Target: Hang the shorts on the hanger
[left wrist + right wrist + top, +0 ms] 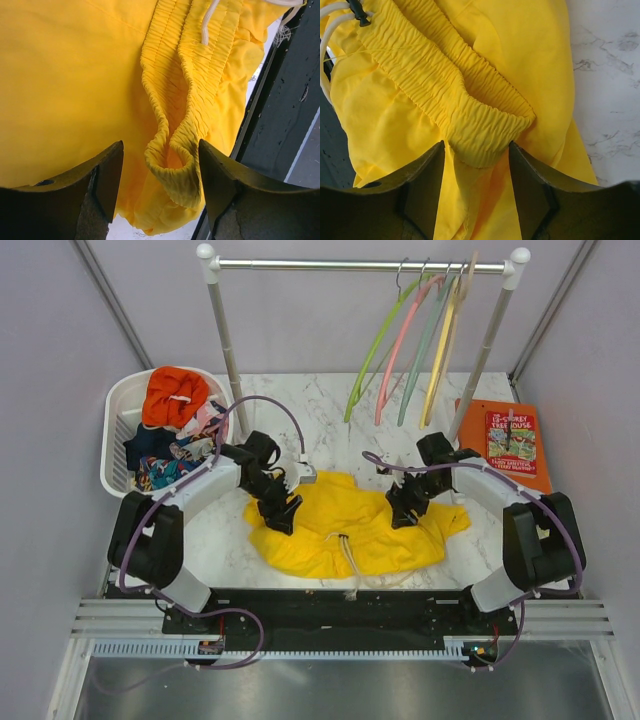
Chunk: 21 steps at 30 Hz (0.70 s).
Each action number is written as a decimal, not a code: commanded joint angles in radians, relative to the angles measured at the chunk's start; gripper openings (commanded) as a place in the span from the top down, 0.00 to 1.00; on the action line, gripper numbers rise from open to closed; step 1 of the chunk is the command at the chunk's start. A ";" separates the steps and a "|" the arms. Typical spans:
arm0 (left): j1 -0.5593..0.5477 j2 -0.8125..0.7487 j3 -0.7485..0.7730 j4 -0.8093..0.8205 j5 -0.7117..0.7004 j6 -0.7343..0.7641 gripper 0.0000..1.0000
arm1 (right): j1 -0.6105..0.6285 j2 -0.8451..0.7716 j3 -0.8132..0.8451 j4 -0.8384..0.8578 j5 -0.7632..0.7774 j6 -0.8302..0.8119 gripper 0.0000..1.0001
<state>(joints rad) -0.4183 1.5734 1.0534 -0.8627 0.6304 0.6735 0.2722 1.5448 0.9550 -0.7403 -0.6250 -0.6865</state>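
Observation:
The bright yellow shorts [350, 525] lie crumpled on the marble table between the two arms, white drawstring [347, 555] toward the near edge. My left gripper [278, 512] is down at their left end. Its jaws stand open around a folded loop of elastic waistband [172, 165]. My right gripper [405, 508] is at the right end, also open, with a waistband corner [480, 137] lying between its fingertips [432, 160]. Neither pinches the cloth. The light green hanger [375, 345] hangs on the rail at the back.
A pink hanger [405, 340], a grey-green one and a yellow one hang beside it on the rail [360, 264]. A white basket [118, 405] of clothes stands at the left, with an orange garment [175, 395] on top. An orange book [510, 440] lies at the right. The table's dark front edge [280, 110] is close.

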 commanded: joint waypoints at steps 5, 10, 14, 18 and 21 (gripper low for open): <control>0.007 -0.016 0.054 -0.035 0.075 -0.012 0.61 | 0.002 -0.003 0.004 -0.050 -0.098 -0.054 0.86; 0.030 -0.137 0.008 -0.126 0.141 0.142 0.97 | -0.008 -0.208 -0.067 -0.094 -0.070 -0.136 1.00; 0.035 -0.312 -0.076 -0.113 0.135 0.244 0.98 | -0.008 -0.437 -0.151 -0.065 -0.044 -0.162 1.00; 0.036 -0.485 -0.105 0.051 0.059 0.241 0.98 | -0.010 -0.653 -0.234 0.097 0.057 -0.144 1.00; 0.036 -0.573 -0.176 0.346 -0.035 0.221 0.98 | -0.011 -0.791 -0.315 0.332 0.172 -0.171 1.00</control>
<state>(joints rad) -0.3885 1.0962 0.9485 -0.8478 0.7231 0.8524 0.2710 0.8669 0.7326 -0.7013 -0.6281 -0.8120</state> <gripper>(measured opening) 0.058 0.026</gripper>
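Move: Each of my hands already has its own end of the yellow shorts' waistband between its open fingers, barely a centimetre below the hand point. The drawstring knot lies midway: about 14 cm to the right and 3 cm back from my left hand, about 15 cm to the left and 4 cm back from my right. The table's front edge runs some 16 cm straight back from my left hand. I shut both grippers almost in place, pinching my left hand's waistband end and my right hand's, then lift both hands together about 9 cm, slowly at first and then fast. On the way up they draw back 3 to 4 cm, easing slightly forward at the top, and their fingers swing forward some 25 to 30 degrees. ##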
